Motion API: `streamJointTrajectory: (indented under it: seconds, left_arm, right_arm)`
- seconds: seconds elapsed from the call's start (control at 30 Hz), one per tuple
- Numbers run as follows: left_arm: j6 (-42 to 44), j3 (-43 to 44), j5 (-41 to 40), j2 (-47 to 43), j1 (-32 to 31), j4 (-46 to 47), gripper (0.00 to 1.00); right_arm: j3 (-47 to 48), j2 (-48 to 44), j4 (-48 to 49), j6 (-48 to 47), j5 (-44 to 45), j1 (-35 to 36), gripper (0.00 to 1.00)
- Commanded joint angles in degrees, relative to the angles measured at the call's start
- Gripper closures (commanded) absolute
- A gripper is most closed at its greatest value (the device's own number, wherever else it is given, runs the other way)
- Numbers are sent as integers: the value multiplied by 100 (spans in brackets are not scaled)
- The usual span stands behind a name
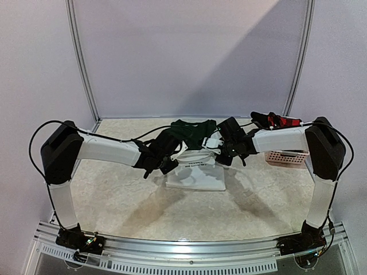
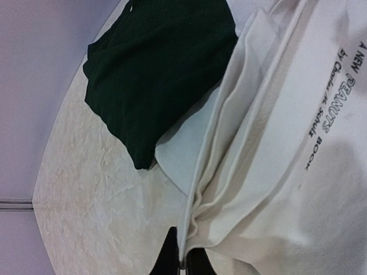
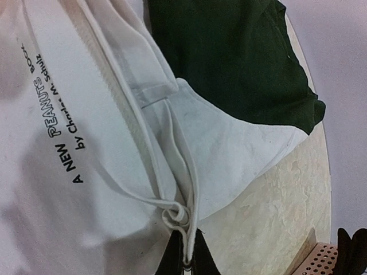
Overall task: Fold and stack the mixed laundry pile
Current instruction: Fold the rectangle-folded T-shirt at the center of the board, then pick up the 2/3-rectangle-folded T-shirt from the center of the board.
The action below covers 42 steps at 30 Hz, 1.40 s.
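A white cloth (image 1: 195, 175) printed with black lettering hangs in the middle of the table, its upper edge lifted between both grippers. My left gripper (image 1: 171, 157) is shut on the cloth's left edge; in the left wrist view the dark fingers (image 2: 166, 258) pinch a fold of the white cloth (image 2: 275, 143). My right gripper (image 1: 214, 146) is shut on the right edge, where its fingers (image 3: 175, 260) clamp bunched hems of the white cloth (image 3: 86, 114). Behind lies a dark green garment (image 1: 192, 132) (image 2: 155, 74) (image 3: 229, 57). A red-and-black checked shirt (image 1: 279, 121) lies at the back right.
A pink perforated basket (image 1: 287, 157) (image 3: 321, 260) stands at the right, partly behind my right forearm, under the checked shirt. The beige marbled tabletop (image 1: 126, 200) ends at a grey back wall. The metal rail with both arm bases runs along the near edge.
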Motion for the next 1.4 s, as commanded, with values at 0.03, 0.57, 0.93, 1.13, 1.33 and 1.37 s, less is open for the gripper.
streamJointTrajectory:
  seconds: [0.03, 0.57, 0.93, 1.13, 1.33, 1.37]
  left_arm:
    - [-127, 164, -76, 204, 167, 77, 100]
    - [-756, 437, -645, 206, 258, -550, 74]
    - [463, -1037, 312, -2194, -527, -228, 46]
    - [2032, -2278, 1407, -2899, -1306, 127, 44]
    - [2377, -2236, 1881, -2246, -1236, 111, 46]
    - [2372, -2181, 1900, -2084, -1197, 135, 46]
  right_arm:
    - [186, 208, 5, 197, 218, -220, 100]
    - [550, 138, -284, 460, 308, -338, 69]
    - [-1047, -2375, -1206, 360, -1792, -369, 62]
    - [-1812, -2853, -1645, -894, -2334, 234, 55]
    - [-2117, -2326, -1002, -1400, -1742, 656, 53]
    - [-2079, -2154, -915, -1405, -1685, 655, 53]
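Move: Both hands already grip the raised hem of the white shirt body by its two corners. The spot where each corner is to be laid is about 2 cm ahead and 3 cm below its hand. From the left hand, the green collar part is centred some 12 cm ahead and 11 cm right, and the near fold edge is 14 cm back, its middle 11 cm right. From the right hand, the green part is 9 cm ahead and 13 cm left, and the fold edge 16 cm back and 13 cm left. Laying the hem down, both hands ease about 2 cm forward and slightly lower towards the green part, then open and let go of the corners. They then rise some 11 cm and swing back about 18 cm over the white panel towards the near fold edge, sinking again on the way, fingers half open, the left turning some 35 degrees clockwise and the right about 25 counter-clockwise. ##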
